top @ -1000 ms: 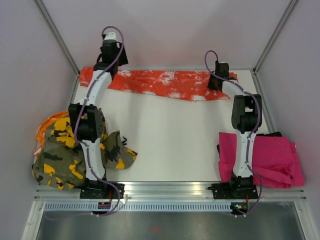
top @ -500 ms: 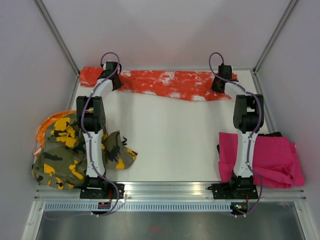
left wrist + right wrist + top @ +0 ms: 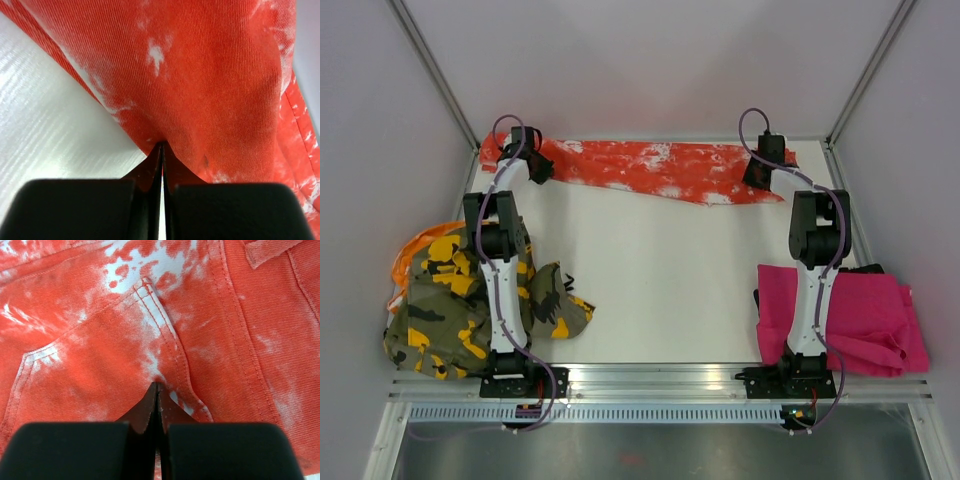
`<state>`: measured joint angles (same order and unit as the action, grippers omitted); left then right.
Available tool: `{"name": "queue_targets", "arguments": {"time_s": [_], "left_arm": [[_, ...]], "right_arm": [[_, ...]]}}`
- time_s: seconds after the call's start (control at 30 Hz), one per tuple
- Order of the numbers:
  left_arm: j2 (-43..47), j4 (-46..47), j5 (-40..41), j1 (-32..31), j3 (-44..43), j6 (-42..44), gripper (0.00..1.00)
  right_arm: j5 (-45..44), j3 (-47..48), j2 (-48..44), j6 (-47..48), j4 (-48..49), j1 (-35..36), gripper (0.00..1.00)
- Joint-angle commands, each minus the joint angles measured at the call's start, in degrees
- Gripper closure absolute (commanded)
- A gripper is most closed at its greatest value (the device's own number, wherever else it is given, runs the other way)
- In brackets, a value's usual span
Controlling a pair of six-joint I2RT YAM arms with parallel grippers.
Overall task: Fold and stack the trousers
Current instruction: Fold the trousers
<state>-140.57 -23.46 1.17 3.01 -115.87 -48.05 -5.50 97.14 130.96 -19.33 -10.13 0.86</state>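
The orange-red trousers (image 3: 650, 170) with white splatter lie stretched along the far edge of the table. My left gripper (image 3: 535, 170) is at their left end, and in the left wrist view its jaws (image 3: 161, 146) are shut on a pinch at the edge of the red cloth (image 3: 210, 75). My right gripper (image 3: 757, 178) is at the right end. In the right wrist view it (image 3: 157, 386) is shut on a raised fold of the cloth beside a stitched pocket (image 3: 100, 360). The camouflage trousers (image 3: 450, 300) are heaped at the near left and the magenta pink trousers (image 3: 870, 320) lie at the near right.
The white table (image 3: 660, 270) is bounded by pale walls left, right and behind. An orange cloth edge (image 3: 405, 262) sticks out under the camouflage heap. A dark item (image 3: 872, 268) peeks from behind the pink pair. A metal rail (image 3: 650, 378) runs along the near edge.
The left arm has come down onto the left end of the orange-red trousers. The left gripper moved lower and went from open to shut; the right gripper also shut.
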Motion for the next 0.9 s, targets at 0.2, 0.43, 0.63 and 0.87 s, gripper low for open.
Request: {"name": "queue_targets", "arguments": {"time_s": [0.2, 0.43, 0.63, 0.87], "left_arm": [[15.22, -3.52, 11.99, -0.72, 19.88, -5.03, 0.98], [22.08, -5.90, 14.92, -4.30, 25.78, 1.02, 0.98], [23.33, 3.85, 8.16, -5.82, 20.28, 9.20, 0.98], [8.42, 6.06, 6.83, -5.47, 1.55, 3.96, 0.98]], "right_arm": [[-1.01, -11.18, -5.71, 0.17, -5.95, -2.80, 1.00], [-3.37, -20.23, -11.41, 1.74, -5.25, -3.33, 1.00], [0.40, -23.32, -13.80, 4.92, -4.11, -3.33, 1.00], [4.70, -20.15, -13.71, 2.46, -2.97, -3.41, 1.00]]}}
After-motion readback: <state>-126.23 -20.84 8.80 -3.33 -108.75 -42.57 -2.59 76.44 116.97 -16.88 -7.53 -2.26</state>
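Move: Both closed grippers already rest on the folded red trousers, whose middle lies about 27 cm to the left hand's right and 2 cm farther out, and some 34 cm to the right hand's left and 3 cm ahead. The trouser hems are roughly 20 cm left of the left hand and 4 cm ahead; the waist end is about 12 cm right of the right hand and 2 cm ahead. Both closed grippers drag back across the trousers, left about 12 cm, right 8; the left then lifts forward, clear. ##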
